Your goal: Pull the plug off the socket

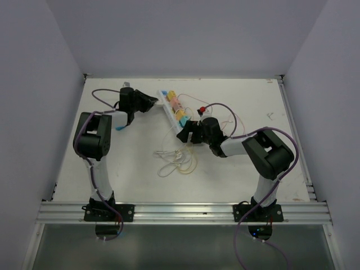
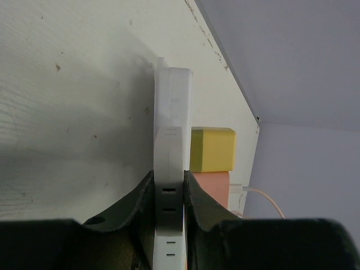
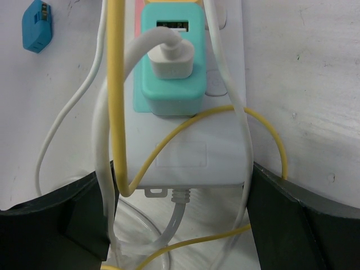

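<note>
The socket [image 1: 165,100] is a long white strip lying diagonally at the back middle of the table, with yellow, pink and teal plugs in a row on it. My left gripper [image 1: 152,102] is shut on a white plug at the far end of the socket [image 2: 173,95], next to a yellow plug [image 2: 212,149] and a pink one [image 2: 212,188]. My right gripper [image 3: 180,177] is closed on the cord end of the socket [image 3: 191,152], holding it across its width. Just ahead of it sits the teal plug [image 3: 171,84] with a white connector in its face.
A yellow cable [image 3: 115,84] and white cables [image 3: 101,140] cross the strip between my right fingers and loop on the table [image 1: 177,160]. A loose blue plug [image 3: 37,25] lies left of the strip. The side walls and the back wall stand close.
</note>
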You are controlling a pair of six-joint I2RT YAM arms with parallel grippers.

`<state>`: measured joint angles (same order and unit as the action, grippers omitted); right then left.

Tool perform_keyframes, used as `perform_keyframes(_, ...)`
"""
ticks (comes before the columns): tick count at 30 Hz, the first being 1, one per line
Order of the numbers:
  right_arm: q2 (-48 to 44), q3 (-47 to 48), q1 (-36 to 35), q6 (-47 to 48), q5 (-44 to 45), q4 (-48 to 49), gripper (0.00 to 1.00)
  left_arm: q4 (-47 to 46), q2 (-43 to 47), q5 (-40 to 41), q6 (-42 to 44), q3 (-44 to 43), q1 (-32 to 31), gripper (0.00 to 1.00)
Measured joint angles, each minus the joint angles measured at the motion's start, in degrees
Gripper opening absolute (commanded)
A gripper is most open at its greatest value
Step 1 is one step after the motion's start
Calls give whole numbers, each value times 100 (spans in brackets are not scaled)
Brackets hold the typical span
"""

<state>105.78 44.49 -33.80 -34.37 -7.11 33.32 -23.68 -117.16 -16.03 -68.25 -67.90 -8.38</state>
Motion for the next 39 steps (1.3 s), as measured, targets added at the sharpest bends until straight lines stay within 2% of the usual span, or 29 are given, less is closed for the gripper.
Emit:
perform_keyframes(8,42,76,-37,-127,2,-70,0,133,76,15,-17,0,48,0)
perform_keyframes(19,90,177,-109,-221,9,-170,0,870,332,85,201,-192,125,0)
perform_keyframes(30,114,280,-107,-723,494,-358,0,977,857,7,424,-584,249,0)
perform_keyframes(39,116,267,-79,-730,457,-337,0,970,1235,-240,885,184,514,0)
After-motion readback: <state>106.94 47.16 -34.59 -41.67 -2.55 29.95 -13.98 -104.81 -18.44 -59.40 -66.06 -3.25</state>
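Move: The white plug sits between the left fingertips, still in the side of the socket, whose far end stands about 4 cm ahead and 3 cm right of that hand. The yellow plug on the socket lies some 3 cm ahead and 6 cm right, the loose blue plug 10 cm back and 16 cm left. From the right hand, clamped on the socket's near end, the teal plug is about 6 cm ahead, 1 cm left, the white plug 14 cm ahead, 11 cm left. Keeping its pinch on the white plug, the left hand tugs left, slowly at first, then jerks upward about 8 cm and finally swings left and back while sinking a little, away from the socket. The right hand keeps its grip astride the socket's near end, giving about 1 cm to the left, then returning with a slight clockwise turn. ##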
